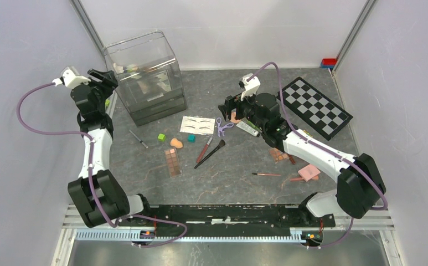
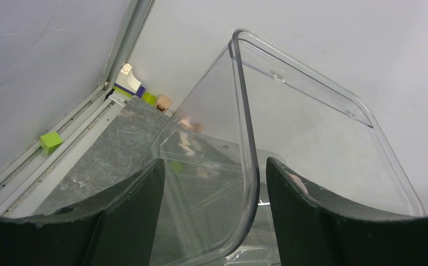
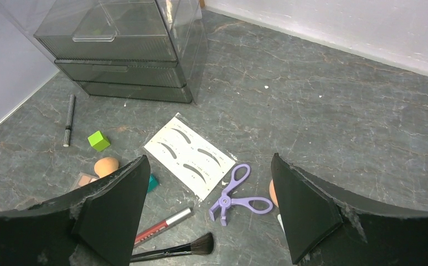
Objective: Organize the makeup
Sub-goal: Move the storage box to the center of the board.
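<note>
Makeup lies scattered mid-table: white eyebrow card, lilac scissors, black-handled brush, peach sponge, brown palette, thin pencil, pink compact. My right gripper is open and empty, hovering above the scissors, with the card and brush below it. My left gripper is open at the top left corner of the clear drawer organizer. In the left wrist view the gripper has the clear rim between its fingers, untouched.
A green cube and a teal cube lie among the makeup. A checkerboard lies at the back right. A second palette and a white tube lie under the right arm. Walls close in both sides.
</note>
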Robot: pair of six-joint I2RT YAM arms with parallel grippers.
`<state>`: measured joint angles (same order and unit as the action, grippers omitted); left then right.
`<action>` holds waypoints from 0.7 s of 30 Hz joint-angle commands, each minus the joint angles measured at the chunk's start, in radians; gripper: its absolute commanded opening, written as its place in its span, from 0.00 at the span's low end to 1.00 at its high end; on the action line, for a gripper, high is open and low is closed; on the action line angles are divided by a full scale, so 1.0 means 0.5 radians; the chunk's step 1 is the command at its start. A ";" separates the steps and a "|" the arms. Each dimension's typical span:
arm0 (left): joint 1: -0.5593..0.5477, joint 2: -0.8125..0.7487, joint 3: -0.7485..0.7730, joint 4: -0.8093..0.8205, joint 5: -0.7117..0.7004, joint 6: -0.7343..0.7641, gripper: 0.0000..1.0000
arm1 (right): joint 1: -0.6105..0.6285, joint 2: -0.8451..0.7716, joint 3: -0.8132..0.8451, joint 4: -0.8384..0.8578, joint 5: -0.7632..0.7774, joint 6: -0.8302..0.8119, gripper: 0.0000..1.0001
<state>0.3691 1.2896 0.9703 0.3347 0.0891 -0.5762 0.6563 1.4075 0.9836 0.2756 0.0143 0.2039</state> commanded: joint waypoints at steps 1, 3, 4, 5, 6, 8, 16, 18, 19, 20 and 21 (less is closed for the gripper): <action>0.004 0.080 0.121 0.009 0.079 -0.021 0.73 | -0.012 0.001 -0.006 0.023 -0.022 -0.012 0.87; 0.002 0.124 0.152 0.002 0.110 -0.005 0.68 | -0.015 -0.005 -0.004 0.017 -0.023 -0.014 0.87; 0.003 0.150 0.169 -0.001 0.130 -0.002 0.64 | -0.015 -0.007 -0.005 0.015 -0.022 -0.015 0.87; 0.004 0.174 0.189 0.002 0.161 -0.005 0.59 | -0.018 -0.008 -0.008 0.014 -0.022 -0.013 0.88; 0.002 0.195 0.202 0.010 0.191 -0.006 0.55 | -0.018 -0.008 -0.008 0.013 -0.022 -0.013 0.87; 0.003 0.239 0.235 0.023 0.264 -0.010 0.46 | -0.021 -0.005 -0.007 0.007 -0.023 -0.011 0.88; -0.059 0.319 0.268 0.082 0.530 -0.016 0.11 | -0.030 -0.013 -0.013 -0.023 -0.023 -0.009 0.89; -0.117 0.317 0.271 0.079 0.543 -0.016 0.03 | -0.030 -0.021 -0.018 -0.030 -0.022 -0.005 0.89; -0.154 0.314 0.274 0.065 0.543 -0.006 0.02 | -0.031 -0.028 -0.019 -0.034 -0.022 -0.004 0.89; -0.202 0.316 0.277 0.045 0.539 0.008 0.02 | -0.033 -0.038 -0.021 -0.041 -0.023 -0.004 0.89; -0.244 0.309 0.279 0.022 0.511 0.018 0.02 | -0.033 -0.051 -0.025 -0.047 -0.023 -0.004 0.89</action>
<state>0.3515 1.4292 1.0969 0.3992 0.2249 -0.5552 0.6453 1.4075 0.9836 0.2512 0.0139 0.2039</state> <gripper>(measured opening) 0.084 0.890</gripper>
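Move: The storage box's near left upright edge stands between the left hand's open finger tips, some 3 cm ahead and 1 cm to the right, level with the hand. The box's middle is roughly 15 cm ahead, 9 cm right and 12 cm down. On the table, nearly 30 cm down, the green block on the rail lies about 12 cm ahead and 8 cm left, and the eyeliner pen 4 cm back and 6 cm right. From the right hand that edge is around 8 cm ahead, 40 cm left and 5 cm up. The left fingers pinch the clear wall of the storage box at its near left upright edge, closing from wide open to almost shut. Meanwhile the hand pushes forward about 4 cm onto the edge, drifting some 2 cm to the right and slightly up, and swings roughly 10 degrees clockwise. ##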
